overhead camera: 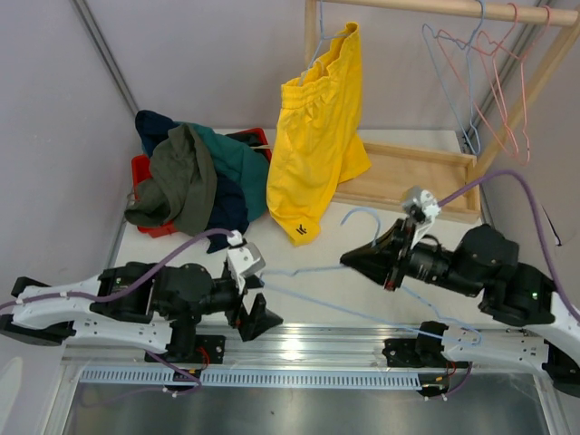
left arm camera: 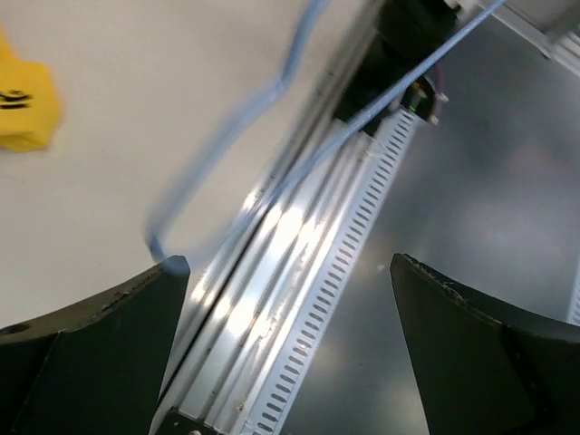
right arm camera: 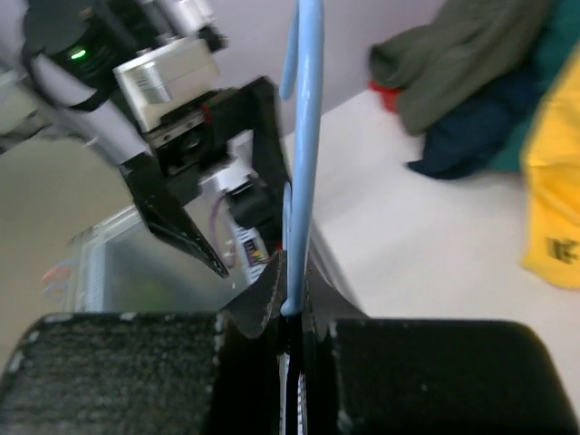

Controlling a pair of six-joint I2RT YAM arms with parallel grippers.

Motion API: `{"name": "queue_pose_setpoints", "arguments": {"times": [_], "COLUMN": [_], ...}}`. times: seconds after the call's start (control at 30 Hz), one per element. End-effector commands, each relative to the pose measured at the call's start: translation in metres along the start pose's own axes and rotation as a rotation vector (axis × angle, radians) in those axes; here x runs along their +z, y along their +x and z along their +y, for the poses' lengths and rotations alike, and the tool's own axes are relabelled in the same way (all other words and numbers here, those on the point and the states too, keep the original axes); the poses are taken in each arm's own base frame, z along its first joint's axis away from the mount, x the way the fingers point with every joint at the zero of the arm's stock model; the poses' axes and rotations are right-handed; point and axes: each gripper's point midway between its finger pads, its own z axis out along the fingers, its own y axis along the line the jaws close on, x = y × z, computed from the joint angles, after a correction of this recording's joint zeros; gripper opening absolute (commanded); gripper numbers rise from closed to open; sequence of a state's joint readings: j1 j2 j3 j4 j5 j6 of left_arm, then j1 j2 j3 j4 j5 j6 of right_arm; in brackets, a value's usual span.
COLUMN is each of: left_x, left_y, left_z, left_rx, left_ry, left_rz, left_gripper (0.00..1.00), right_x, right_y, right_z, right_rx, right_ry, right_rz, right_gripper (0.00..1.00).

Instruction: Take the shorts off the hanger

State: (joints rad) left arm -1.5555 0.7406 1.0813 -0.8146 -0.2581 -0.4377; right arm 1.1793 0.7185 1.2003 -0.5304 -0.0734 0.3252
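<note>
Bright yellow shorts (overhead camera: 317, 136) hang by the waist from a pale hanger on the wooden rail (overhead camera: 435, 7), their hem resting on the table. Olive-grey, navy and teal shorts (overhead camera: 195, 177) lie heaped at the back left. A bare light-blue wire hanger (overhead camera: 362, 212) is held up over the table's front. My right gripper (overhead camera: 346, 260) is shut on the hanger's wire (right arm camera: 304, 136), which runs up from between the jaws (right arm camera: 292, 304). My left gripper (overhead camera: 256, 319) hangs open over the front rail with nothing in it (left arm camera: 290, 265); the blurred hanger (left arm camera: 236, 136) passes just beyond its left fingertip.
A red basket (overhead camera: 143, 168) sits under the heap. Several bare wire hangers (overhead camera: 489, 82) hang at the rail's right end, above the rack's wooden base (overhead camera: 408, 172). An aluminium mounting rail (overhead camera: 299, 340) runs along the near edge.
</note>
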Motion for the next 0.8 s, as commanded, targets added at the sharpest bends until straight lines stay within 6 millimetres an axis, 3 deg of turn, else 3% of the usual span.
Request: {"name": "queue_pose_setpoints", "arguments": {"times": [0.0,0.07,0.1,0.17,0.2,0.23,0.3,0.33,0.4,0.43,0.47,0.5,0.53,0.57,0.6,0.63,0.67,0.7,0.77], "left_x": [-0.024,-0.039,-0.042,-0.048,-0.050,-0.050,-0.048,-0.048,-0.045,-0.041,-0.040,-0.040,-0.037,-0.037,-0.037,-0.033,-0.032,-0.033,-0.028], "left_y": [-0.038,-0.052,-0.055,-0.060,-0.060,-0.059,-0.054,-0.053,-0.049,-0.043,-0.043,-0.046,-0.041,-0.041,-0.041,-0.038,-0.038,-0.038,-0.036], "left_z": [0.039,0.050,0.051,0.051,0.052,0.053,0.055,0.056,0.055,0.056,0.055,0.051,0.052,0.053,0.055,0.056,0.058,0.061,0.062], "left_rx": [-0.069,-0.085,-0.080,-0.069,-0.071,-0.071,-0.069,-0.074,-0.078,-0.072,-0.074,-0.082,-0.070,-0.070,-0.071,-0.066,-0.066,-0.067,-0.062], "left_ry": [-0.241,-0.287,-0.282,-0.275,-0.274,-0.276,-0.281,-0.282,-0.270,-0.269,-0.261,-0.237,-0.237,-0.235,-0.245,-0.250,-0.260,-0.274,-0.280], "left_rz": [-0.131,-0.199,-0.214,-0.237,-0.246,-0.245,-0.237,-0.239,-0.240,-0.232,-0.237,-0.255,-0.250,-0.257,-0.265,-0.265,-0.269,-0.280,-0.287], "left_gripper": [0.99,0.99,0.99,0.99,0.99,0.99,0.99,0.99,1.00,1.00,0.99,0.99,0.99,1.00,0.99,0.99,0.99,0.99,0.99], "right_x": [-0.025,-0.028,-0.051,-0.054,-0.069,-0.083,-0.087,-0.103,-0.098,-0.111,-0.109,-0.091,-0.086,-0.094,-0.069,-0.064,-0.073,-0.049,-0.042], "right_y": [-0.075,-0.079,-0.109,-0.116,-0.128,-0.148,-0.167,-0.184,-0.199,-0.215,-0.221,-0.223,-0.229,-0.242,-0.240,-0.242,-0.260,-0.255,-0.262], "right_z": [-0.052,-0.080,-0.094,-0.115,-0.126,-0.128,-0.140,-0.147,-0.158,-0.164,-0.169,-0.180,-0.188,-0.196,-0.215,-0.226,-0.231,-0.254,-0.272], "right_rx": [-0.051,-0.079,-0.085,-0.137,-0.171,-0.170,-0.195,-0.198,-0.203,-0.192,-0.195,-0.206,-0.202,-0.194,-0.192,-0.178,-0.154,-0.141,-0.126], "right_ry": [0.383,0.573,0.720,0.888,1.000,1.058,1.155,1.215,1.242,1.285,1.285,1.260,1.259,1.280,1.232,1.225,1.223,1.188,1.179], "right_rz": [-0.193,-0.146,-0.226,-0.192,-0.214,-0.264,-0.294,-0.336,-0.358,-0.408,-0.415,-0.387,-0.396,-0.430,-0.380,-0.365,-0.422,-0.368,-0.369], "right_gripper": [0.00,0.00,0.00,0.00,0.00,0.00,0.00,0.00,0.00,0.00,0.00,0.00,0.00,0.00,0.00,0.00,0.00,0.00,0.00]}}
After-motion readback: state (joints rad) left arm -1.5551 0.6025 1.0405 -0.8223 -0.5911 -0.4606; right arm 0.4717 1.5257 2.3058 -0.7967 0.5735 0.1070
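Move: The right hand already pinches the empty blue hanger; the bare stretch of rail it is heading for lies about 42 cm ahead, 16 cm to its right and 28 cm above it. The yellow shorts hang some 40 cm ahead, 6 cm to its left and 4 cm above it. The hung blue hanger is roughly 38 cm ahead, 27 cm right and 15 cm up. From the left hand, that rail spot is around 49 cm ahead, 33 cm right and 40 cm up. Forward in one fast sweep of about 29 cm, bearing right at first, the right hand rises some 15 cm towards the rail, its wrist swinging nearly 80 degrees clockwise so the leftward fingers end up pointing forward, still pinching the blue hanger. The left hand, empty and wide open, backs off forward and left, rising, then sinking a little. ##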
